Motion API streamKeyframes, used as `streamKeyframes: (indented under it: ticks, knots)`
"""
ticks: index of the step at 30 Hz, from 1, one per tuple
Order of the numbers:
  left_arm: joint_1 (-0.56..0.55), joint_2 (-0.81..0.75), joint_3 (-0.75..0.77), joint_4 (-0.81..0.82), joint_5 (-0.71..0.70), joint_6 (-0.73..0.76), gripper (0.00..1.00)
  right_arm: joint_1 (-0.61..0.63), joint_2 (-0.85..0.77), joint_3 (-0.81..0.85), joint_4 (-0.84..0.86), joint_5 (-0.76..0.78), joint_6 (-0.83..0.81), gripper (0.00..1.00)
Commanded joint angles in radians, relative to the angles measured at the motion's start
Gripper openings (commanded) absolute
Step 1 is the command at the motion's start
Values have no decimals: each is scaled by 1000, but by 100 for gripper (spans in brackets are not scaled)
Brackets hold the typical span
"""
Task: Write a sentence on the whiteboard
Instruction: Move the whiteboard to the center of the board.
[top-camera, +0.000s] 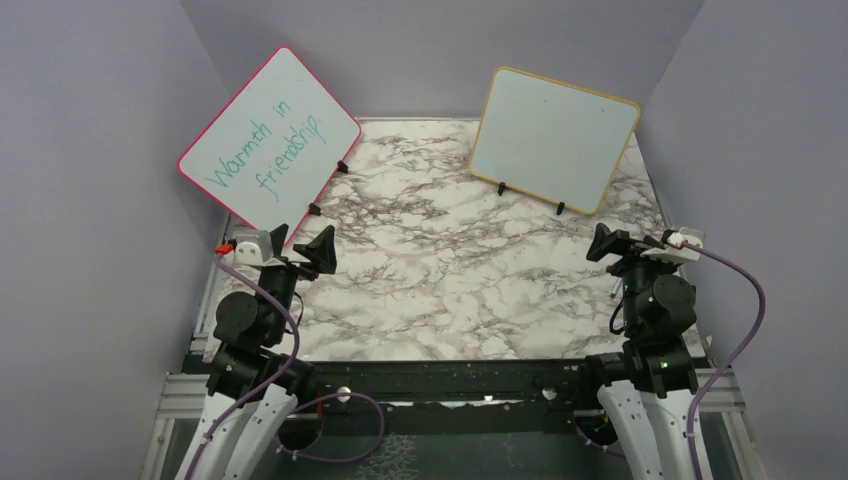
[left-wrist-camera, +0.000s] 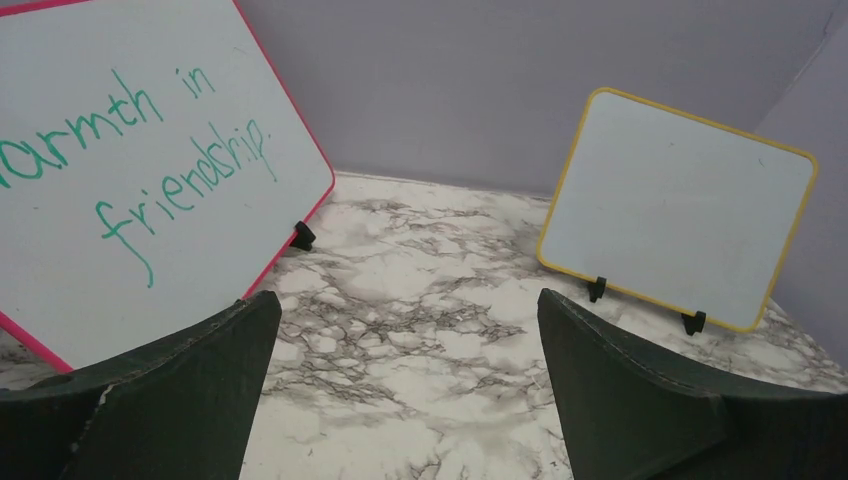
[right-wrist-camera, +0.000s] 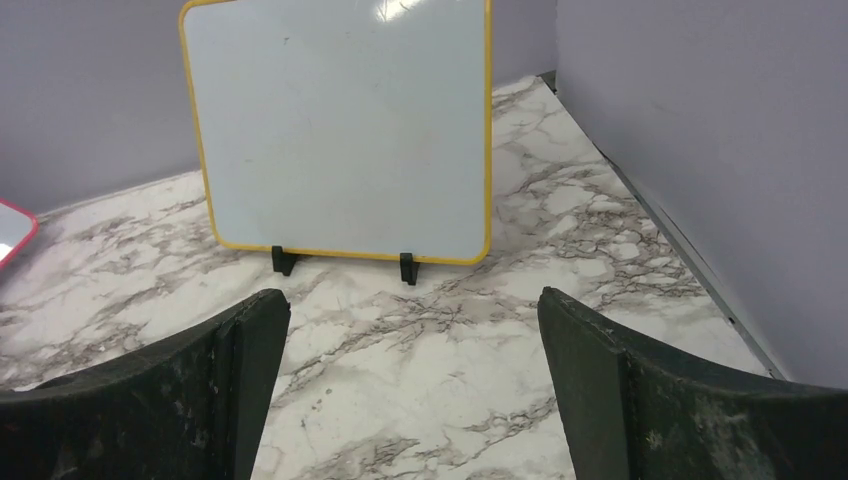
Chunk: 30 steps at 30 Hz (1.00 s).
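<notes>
The whiteboard (top-camera: 553, 138) with the yellow-tan frame stands tilted on two small black feet at the back right of the marble table. Its white face (right-wrist-camera: 340, 130) is blank, and the sentence is in view on the pink-framed board. My left gripper (top-camera: 300, 245) hovers open over the table's left front, far from the whiteboard (left-wrist-camera: 678, 205), with only marble between its fingers (left-wrist-camera: 410, 300). My right gripper (top-camera: 612, 245) is open too, well up over the right front. It faces the board squarely from a short way off, nothing between its fingers (right-wrist-camera: 413, 293).
A pink-framed board (top-camera: 268, 140) with teal writing "Warmth in friendship" leans at the back left (left-wrist-camera: 130, 170). Grey walls (top-camera: 740, 150) close in the table on the left, back and right. A metal rail (top-camera: 450, 380) runs along the near edge between the arm bases.
</notes>
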Motion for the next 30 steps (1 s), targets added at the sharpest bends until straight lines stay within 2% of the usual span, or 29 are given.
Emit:
streamKeyframes:
  ticks: [1,8,17,24,30]
  knots:
    - [0,9,20,-7,-5,3,99,-3,2,27,10,40,22,100]
    - [0,34,28,-33,24,20,99,-4,53,66,-42,36,84,100]
    - [0,90,37,-78,62,35,99,-5,201,102,-78,-59,115,100]
    - [0,253,79,-150,91,44,99,-4,436,127,-43,-104,117,100]
    - [0,360,84,-157,71,-8,99,-4,667,150,41,-64,150,97]
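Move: The yellow-framed blank whiteboard leans some 30 cm ahead of the right hand and about 8 cm to its left, its middle roughly 16 cm lower. From that hand the marker lies on the table about 8 cm ahead, 9 cm right and 26 cm down. From the left hand the yellow-framed whiteboard is some 30 cm ahead, 45 cm right and 18 cm lower, while the pink-framed written board stands 28 cm ahead, 13 cm left and 18 cm lower. After a brief pause the right hand sinks about 10 cm while reaching some 7 cm forward and slightly left towards the lower edge of the yellow-framed whiteboard, its wide-open fingers tipping down by over 25 degrees and touching nothing. The left hand also lowers about 8 cm, more gently forward and to the right over the bare table beside the pink-framed board, pitching down some 20 degrees and rolling its left side up a little, fingers still wide open. ##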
